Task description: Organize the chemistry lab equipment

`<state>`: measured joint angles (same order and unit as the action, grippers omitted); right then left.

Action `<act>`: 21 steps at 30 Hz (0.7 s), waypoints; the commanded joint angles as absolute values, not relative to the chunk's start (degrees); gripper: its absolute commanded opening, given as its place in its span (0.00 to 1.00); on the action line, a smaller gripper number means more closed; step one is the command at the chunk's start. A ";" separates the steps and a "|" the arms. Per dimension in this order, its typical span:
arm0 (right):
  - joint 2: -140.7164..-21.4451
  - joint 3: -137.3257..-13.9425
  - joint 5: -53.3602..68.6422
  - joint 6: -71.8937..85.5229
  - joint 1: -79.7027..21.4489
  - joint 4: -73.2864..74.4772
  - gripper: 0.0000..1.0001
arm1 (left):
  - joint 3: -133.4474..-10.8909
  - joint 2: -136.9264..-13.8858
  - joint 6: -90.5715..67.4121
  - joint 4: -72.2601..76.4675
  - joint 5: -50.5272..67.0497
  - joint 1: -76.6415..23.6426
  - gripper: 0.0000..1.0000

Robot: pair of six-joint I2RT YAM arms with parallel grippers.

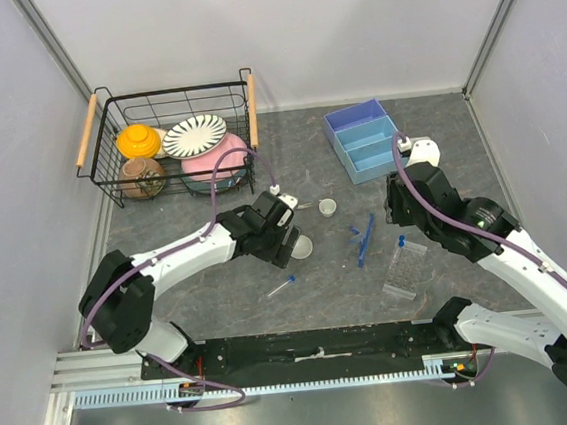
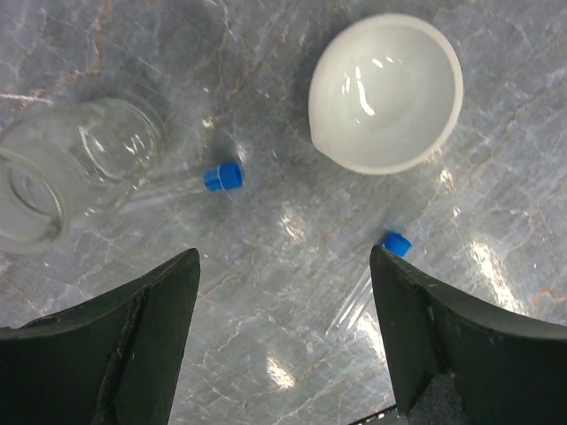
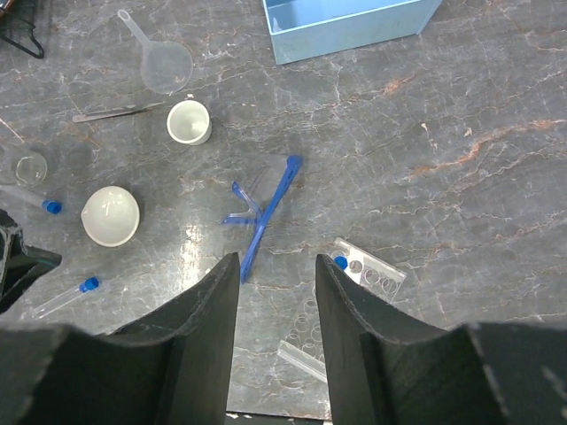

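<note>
My left gripper [image 2: 283, 257] hangs open over bare table, nothing between its fingers. A clear blue-capped tube [image 2: 396, 243] lies beside its right finger. A second capped tube [image 2: 221, 176] lies by a small glass jar [image 2: 80, 168], and the white dome-shaped dish [image 2: 385, 93] sits just ahead. My right gripper [image 3: 276, 261] stands open and empty above the clear tube rack [image 3: 354, 292], which holds one blue-capped tube [image 3: 341, 262]. The blue stick tools [image 3: 266, 208] lie crossed ahead of it. Farther off are the tiny white cup [image 3: 189, 121] and the thin metal spatula [image 3: 120, 112].
A black wire basket [image 1: 171, 143] with crockery stands at the back left. A light blue divided tray [image 1: 365, 139] sits at the back right. A clear plastic funnel [image 3: 164, 62] lies near the cup. The capped tube [image 1: 282, 286] beside my left gripper's right finger lies toward the near edge.
</note>
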<state>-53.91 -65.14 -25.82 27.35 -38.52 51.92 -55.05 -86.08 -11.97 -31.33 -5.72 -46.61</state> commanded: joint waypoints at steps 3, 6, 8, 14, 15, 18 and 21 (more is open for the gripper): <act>-52.56 -63.90 -28.65 25.49 -38.67 49.48 0.48 | -59.24 -89.64 -7.91 -29.18 -6.33 -43.33 0.84; -52.91 -63.72 -28.91 25.14 -38.67 49.04 0.48 | -60.11 -91.23 -7.38 -29.27 -5.89 -41.93 0.84; -53.09 -63.55 -29.00 24.96 -38.67 48.69 0.48 | -60.47 -92.11 -7.12 -29.27 -5.63 -41.23 0.84; -53.35 -62.84 -29.09 24.87 -38.58 47.73 0.48 | -60.56 -93.86 -6.24 -28.92 -5.27 -39.29 0.84; -53.44 -62.75 -29.09 24.87 -38.58 47.64 0.48 | -60.56 -94.04 -6.15 -28.74 -5.10 -39.11 0.84; -53.53 -62.67 -29.09 24.96 -38.67 47.55 0.48 | -60.64 -94.74 -5.89 -28.30 -4.75 -38.50 0.84; -53.53 -62.58 -29.18 25.14 -38.67 47.55 0.48 | -60.73 -95.53 -5.54 -27.78 -4.66 -38.15 0.84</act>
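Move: The blue-capped test tube lying beside the beaker is about 8 cm ahead of the empty left hand, 4 cm to its left and 5 cm below. The beaker stands some 3 cm beyond that tube and 1 cm farther left. From the left hand, the white bowl is roughly 5 cm ahead and 7 cm right; the other loose tube is 6 cm back and 1 cm right. From the right hand, the tube by the beaker is about 8 cm ahead, 34 cm left and 24 cm below. The test tube by the beaker is being approached: the left hand, fingers kept wide open, travels about 4 cm forward, then eases off while drifting nearly 3 cm left and sinking about 2.5 cm. It moves away from the white bowl and turns only some 5 degrees, its fingers still clear of the tube. ##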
